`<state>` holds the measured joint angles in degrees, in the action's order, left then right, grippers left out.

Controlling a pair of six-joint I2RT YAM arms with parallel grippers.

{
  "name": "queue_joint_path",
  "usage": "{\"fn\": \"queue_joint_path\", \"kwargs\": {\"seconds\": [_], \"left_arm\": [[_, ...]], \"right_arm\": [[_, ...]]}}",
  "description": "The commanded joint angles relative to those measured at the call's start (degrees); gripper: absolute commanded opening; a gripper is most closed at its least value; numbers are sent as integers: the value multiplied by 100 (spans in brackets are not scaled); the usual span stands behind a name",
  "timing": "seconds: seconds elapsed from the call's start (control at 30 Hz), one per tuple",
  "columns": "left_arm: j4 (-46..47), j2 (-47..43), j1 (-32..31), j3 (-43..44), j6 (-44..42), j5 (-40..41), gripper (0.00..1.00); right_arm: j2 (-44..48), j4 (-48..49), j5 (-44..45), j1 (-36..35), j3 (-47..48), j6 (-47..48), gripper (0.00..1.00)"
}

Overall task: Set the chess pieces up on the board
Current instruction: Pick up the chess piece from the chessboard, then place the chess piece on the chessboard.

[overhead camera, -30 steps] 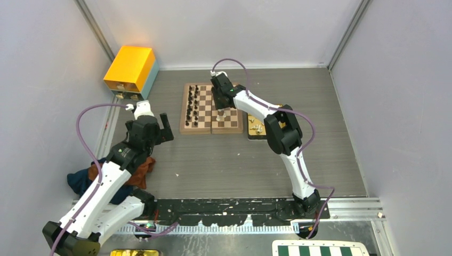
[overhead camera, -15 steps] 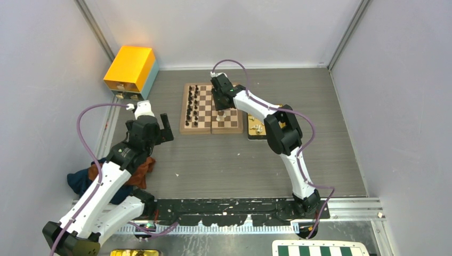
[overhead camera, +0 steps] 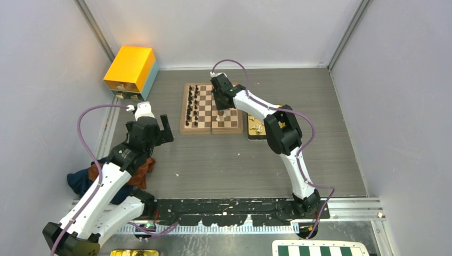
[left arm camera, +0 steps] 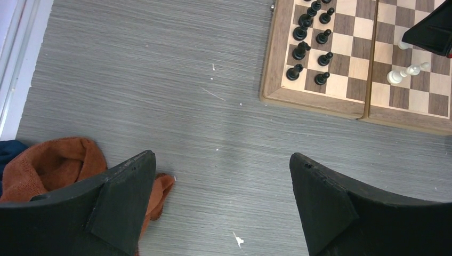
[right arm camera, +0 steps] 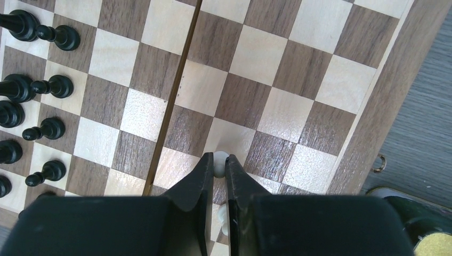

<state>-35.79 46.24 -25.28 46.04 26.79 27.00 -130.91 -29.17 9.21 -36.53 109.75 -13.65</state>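
The wooden board (overhead camera: 229,125) lies at the back middle of the table. Black chess pieces (overhead camera: 193,106) stand in two rows on its left half (right arm camera: 50,85). My right gripper (right arm camera: 219,156) points down over the right half, shut on a small white piece (right arm camera: 219,161) above a light square. A second white piece (left arm camera: 408,72) lies on its side on the board close by. My left gripper (left arm camera: 219,157) hangs wide open over bare table, to the left of and nearer than the board, holding nothing.
A gold tray (overhead camera: 257,129) with a few pieces sits against the board's right side. A yellow box (overhead camera: 130,69) stands at the back left. Orange and blue cloths (left arm camera: 53,165) lie under the left arm. A green-and-white checkered board (overhead camera: 320,249) shows at the bottom edge.
The right gripper's fingers have closed on the white piece. Neither arm has visibly shifted.
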Motion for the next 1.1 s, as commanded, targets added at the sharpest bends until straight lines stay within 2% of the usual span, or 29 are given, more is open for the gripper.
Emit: {"fn": "queue_joint_path", "kwargs": {"seconds": [0.0,0.23,0.6,1.07], "left_arm": [[286,-74,-21,32,-35,170,97],[266,32,-21,184,-88,174,97],[284,143,-21,247,-60,130,97],[388,225,-21,191,-81,102,97]], "right_arm": [[61,-62,218,18,379,173,2],[-116,-241,316,209,1032,216,1],[-940,-698,269,706,2386,226,1],[-1453,-560,72,797,3101,86,1]]}}
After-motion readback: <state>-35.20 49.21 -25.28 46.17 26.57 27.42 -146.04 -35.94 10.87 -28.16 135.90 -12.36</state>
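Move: The right hand already grips a white piece low over the board. The squares near the board's far right corner lie about 10 cm ahead, 5 cm right and 3 cm below; the corner is roughly 17 cm ahead, 10 cm right. The remaining white piece sits 4 cm back and 1 cm right, the gold tray some 6 cm back, 21 cm right. From the left hand those squares are about 31 cm ahead, 26 cm right, 16 cm below. Right hand keeps the white piece pinched, arcing it about 10 cm forward and 5 right, up then down. ##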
